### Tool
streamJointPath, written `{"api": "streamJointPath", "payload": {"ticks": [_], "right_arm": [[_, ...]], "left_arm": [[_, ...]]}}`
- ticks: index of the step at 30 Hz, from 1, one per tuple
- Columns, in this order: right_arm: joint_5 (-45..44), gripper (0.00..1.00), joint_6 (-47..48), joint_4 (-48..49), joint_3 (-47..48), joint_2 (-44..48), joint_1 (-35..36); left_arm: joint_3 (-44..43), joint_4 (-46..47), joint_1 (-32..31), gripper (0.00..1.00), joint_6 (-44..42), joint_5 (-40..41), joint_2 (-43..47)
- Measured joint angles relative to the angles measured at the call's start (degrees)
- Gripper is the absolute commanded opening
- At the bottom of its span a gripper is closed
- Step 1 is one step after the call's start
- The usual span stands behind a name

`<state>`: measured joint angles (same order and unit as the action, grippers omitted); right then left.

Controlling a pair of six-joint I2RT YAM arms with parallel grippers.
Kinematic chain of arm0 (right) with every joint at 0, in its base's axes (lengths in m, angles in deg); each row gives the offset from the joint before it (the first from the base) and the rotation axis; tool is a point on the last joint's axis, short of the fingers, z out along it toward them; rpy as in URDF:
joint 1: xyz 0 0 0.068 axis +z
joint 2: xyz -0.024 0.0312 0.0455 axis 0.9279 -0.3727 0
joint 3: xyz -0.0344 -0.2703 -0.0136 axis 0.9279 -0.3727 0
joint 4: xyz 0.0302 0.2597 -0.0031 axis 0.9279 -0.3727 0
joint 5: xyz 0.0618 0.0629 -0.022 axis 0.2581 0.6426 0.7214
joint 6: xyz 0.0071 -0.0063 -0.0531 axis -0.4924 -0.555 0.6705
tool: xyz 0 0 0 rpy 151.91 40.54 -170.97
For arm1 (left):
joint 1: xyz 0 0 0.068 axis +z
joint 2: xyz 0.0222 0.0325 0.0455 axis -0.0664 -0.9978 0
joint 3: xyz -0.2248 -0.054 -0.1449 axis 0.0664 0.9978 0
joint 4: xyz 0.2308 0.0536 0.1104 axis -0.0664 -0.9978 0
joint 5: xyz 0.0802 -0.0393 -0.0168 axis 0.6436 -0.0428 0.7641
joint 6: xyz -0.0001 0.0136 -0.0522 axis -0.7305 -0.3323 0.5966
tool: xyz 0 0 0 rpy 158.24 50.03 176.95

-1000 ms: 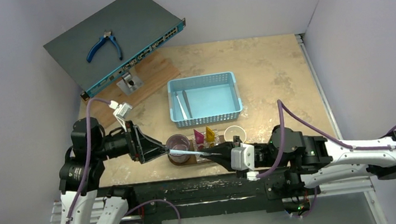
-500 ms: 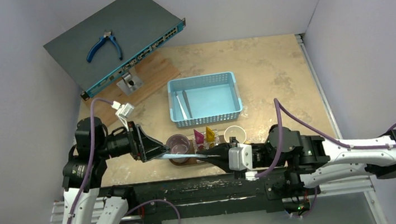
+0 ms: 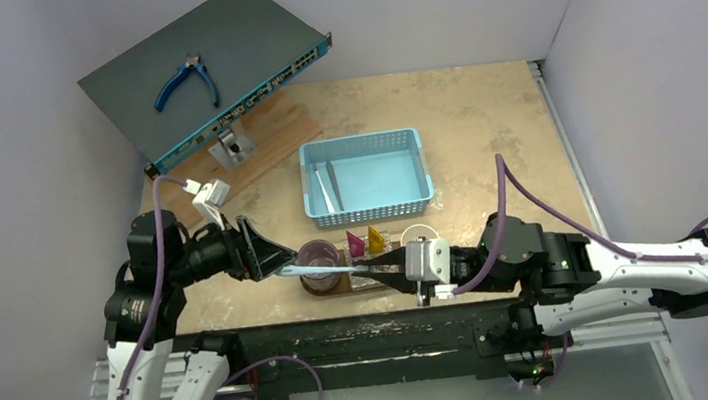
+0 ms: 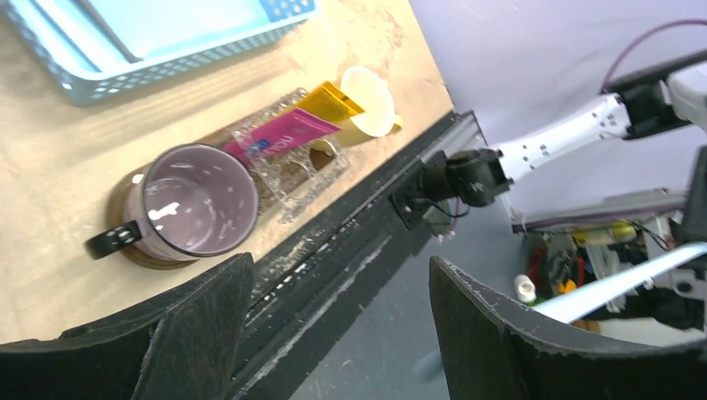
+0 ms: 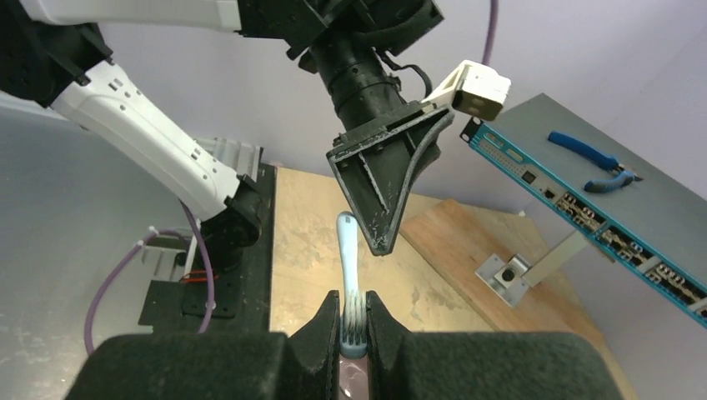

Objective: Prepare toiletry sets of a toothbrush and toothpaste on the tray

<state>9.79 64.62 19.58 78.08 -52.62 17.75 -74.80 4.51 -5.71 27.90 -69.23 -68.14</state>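
Observation:
My right gripper (image 5: 354,321) is shut on the bristle head of a pale-blue toothbrush (image 5: 348,254), whose handle points away toward the left arm. In the top view this toothbrush (image 3: 323,269) hangs level across a purple mug (image 3: 318,257) that stands on the dark-brown tray (image 3: 338,286). My left gripper (image 3: 271,257) is open and empty, its fingertips just beside the handle's free end without touching it. The pink toothpaste (image 4: 288,133) and the yellow toothpaste (image 4: 329,100) lean in a clear holder by the mug. Two more brushes (image 3: 326,187) lie in the blue basket.
The blue mesh basket (image 3: 407,169) sits behind the tray. A white cup (image 3: 419,236) stands right of the tubes. At the back left a grey network switch (image 3: 203,61) with blue pliers (image 3: 184,81) rests over a wooden board (image 3: 271,129). The black rail (image 3: 345,337) runs along the near edge.
The left gripper has barely moved and is still just beside the toothbrush handle's end. The right gripper has barely moved, still holding the brush head.

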Motion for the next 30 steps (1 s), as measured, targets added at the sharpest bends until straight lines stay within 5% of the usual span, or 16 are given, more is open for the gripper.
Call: {"api": "streamJointPath", "payload": {"ticks": [10,20,30], "right_arm": [[-6.7,0.00,-9.9,-13.1,11.8,-4.8,0.0],[-17.3,0.00,-28.5,-37.0,28.0,-14.8,0.0],[-22.1,0.00,-43.7,-55.3,35.3,-16.5,0.0]], "left_arm": [[-4.1,-3.3,0.0,0.76,-1.7,11.4,0.0],[-5.1,-6.0,0.0,0.76,-4.3,23.0,3.8],[-5.1,-6.3,-0.7,0.76,-6.0,25.1,2.9]]}}
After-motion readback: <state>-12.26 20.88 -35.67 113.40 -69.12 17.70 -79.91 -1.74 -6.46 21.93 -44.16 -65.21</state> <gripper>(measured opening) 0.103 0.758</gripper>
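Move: The right hand grips the toothbrush by its head; the clear holder lies about 7 cm ahead, 1 cm to its right and 26 cm below. On the tray, both level with the holder, the purple mug stands some 10 cm left of the hand and the cream mug 13 cm right. From the left hand the holder is roughly 18 cm right, 2 cm ahead and 16 cm down. Right hand takes toothbrush about 6 cm right and forward, tipping its handle down; open left hand withdraws left. ##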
